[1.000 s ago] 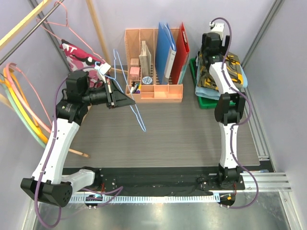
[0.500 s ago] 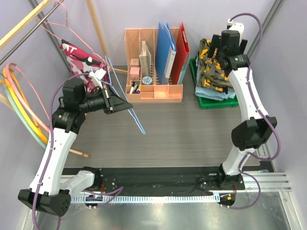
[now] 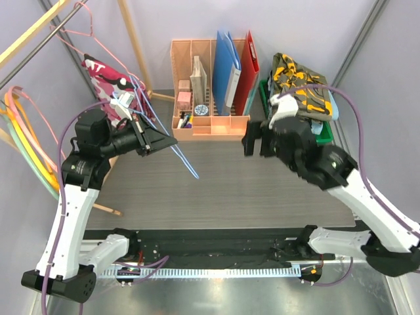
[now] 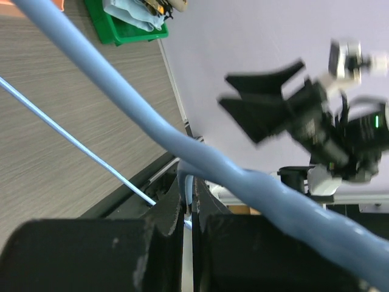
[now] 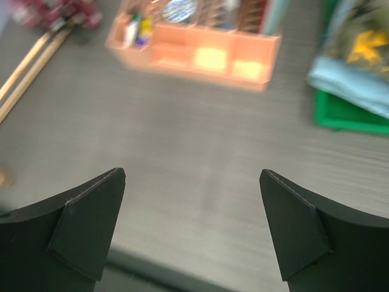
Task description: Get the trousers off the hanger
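My left gripper (image 3: 170, 140) is shut on a bare light blue wire hanger (image 3: 186, 159), held over the left of the table. In the left wrist view the jaws (image 4: 189, 187) pinch the hanger's wire (image 4: 121, 73). Yellow-olive camouflage trousers (image 3: 300, 84) lie on top of a pile in the green bin (image 3: 279, 140), with light blue trousers (image 5: 352, 84) under them. Pink camouflage trousers (image 3: 105, 77) hang at the back left. My right gripper (image 3: 257, 141) hovers open over mid-table, and nothing is between its fingers (image 5: 191, 176).
An orange desk organiser (image 3: 210, 125) with blue and red folders stands at the back centre. A rack (image 3: 39, 29) with a pink hanger and several coloured hangers (image 3: 26, 138) fills the left side. Wooden poles lean at the back left.
The right arm has swung from the green bin up and over to mid-table with its gripper open; the camouflage trousers stay on the pile. The left arm has shifted the hanger slightly left.
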`<state>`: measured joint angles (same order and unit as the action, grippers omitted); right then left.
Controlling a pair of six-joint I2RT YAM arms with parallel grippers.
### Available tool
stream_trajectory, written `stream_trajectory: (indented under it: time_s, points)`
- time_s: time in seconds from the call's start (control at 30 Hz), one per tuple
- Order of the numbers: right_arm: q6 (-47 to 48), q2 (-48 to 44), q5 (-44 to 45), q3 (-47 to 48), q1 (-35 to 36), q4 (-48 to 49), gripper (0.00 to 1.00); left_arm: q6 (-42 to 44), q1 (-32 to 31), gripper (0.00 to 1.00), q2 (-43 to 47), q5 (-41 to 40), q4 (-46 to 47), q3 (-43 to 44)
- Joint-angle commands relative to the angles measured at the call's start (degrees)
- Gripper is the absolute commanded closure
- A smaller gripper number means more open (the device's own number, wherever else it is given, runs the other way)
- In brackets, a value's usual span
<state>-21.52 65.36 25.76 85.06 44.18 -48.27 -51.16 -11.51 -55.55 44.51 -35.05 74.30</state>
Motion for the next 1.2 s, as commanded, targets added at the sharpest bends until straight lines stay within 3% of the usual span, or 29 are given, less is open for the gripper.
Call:
stream_trajectory:
  time_s: [0.0, 0.1, 0.23, 0.37, 0.5, 0.6, 0.7, 0.83, 1.07, 1.17]
  points:
    - [-4.7, -4.9, 2.4, -5.8, 15.1, -1.7, 0.02, -2.4, 0.0, 1.00, 0.2, -2.8, -0.1, 3.0]
    - [-1.5, -5.7, 4.9, -7.9, 24.8, 1.1, 0.05, -3.0, 0.1, 1.00, 0.1, -4.2, -0.5, 3.9]
    - [9.4, -3.9, 13.8, -10.3, 43.5, 7.6, 0.06, -3.3, 0.1, 1.00, -0.1, -5.7, -2.4, 5.2]
    - [20.4, 0.2, 26.5, -10.9, 52.5, 14.7, 0.04, -3.6, 0.1, 1.00, -0.1, -7.9, -4.4, 6.3]
    - [31.0, 1.6, 29.8, -13.3, 52.8, 28.1, 0.06, -4.7, 0.1, 1.00, 0.1, -8.7, -4.8, 6.6]
    - [35.7, 1.8, 28.0, -13.4, 51.7, 33.3, 0.15, -4.7, 0.1, 1.00, -0.1, -8.9, -6.3, 7.8]
    - [36.5, 2.9, 25.4, -11.3, 47.1, 33.0, 0.23, -5.2, 0.1, 1.00, 0.1, -8.4, -6.6, 8.5]
    - [36.1, 3.8, 13.0, -9.8, 43.4, 32.3, 0.27, -5.7, 0.1, 1.00, 0.4, -8.0, -6.4, 9.1]
    - [36.2, 8.8, 7.1, -6.2, 36.9, 35.4, 0.38, -7.3, 0.0, 1.00, 0.7, -6.8, -5.6, 9.2]
    - [35.8, 10.6, 6.0, -4.0, 34.0, 37.2, 0.60, -8.4, 0.0, 1.00, 1.5, -5.9, -4.3, 7.9]
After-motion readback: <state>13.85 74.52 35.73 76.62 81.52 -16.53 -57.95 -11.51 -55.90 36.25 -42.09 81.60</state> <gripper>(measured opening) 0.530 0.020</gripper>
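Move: The right hand goes empty for the near end of the blue hanger, about 14 cm back and 15 cm to its left, at nearly its own height. The left gripper holding that hanger is some 20 cm left and 5 cm back. The desk rack stands about 25 cm ahead and 11 cm left, and the camouflage trousers about 26 cm ahead and 20 cm right, both well below. From the left hand the hanger's end is about 9 cm back, 6 cm right. Sweeping back and left towards the blue hanger's free end, the right hand dips about 4 cm as it swings some 40 degrees counter-clockwise, then comes forward about 8 cm, still edging left and rising again to bring its fingers around the end. They close from wide open to about half. The left hand keeps its grip, lifting the hanger slightly and turning it about 10 degrees counter-clockwise. ##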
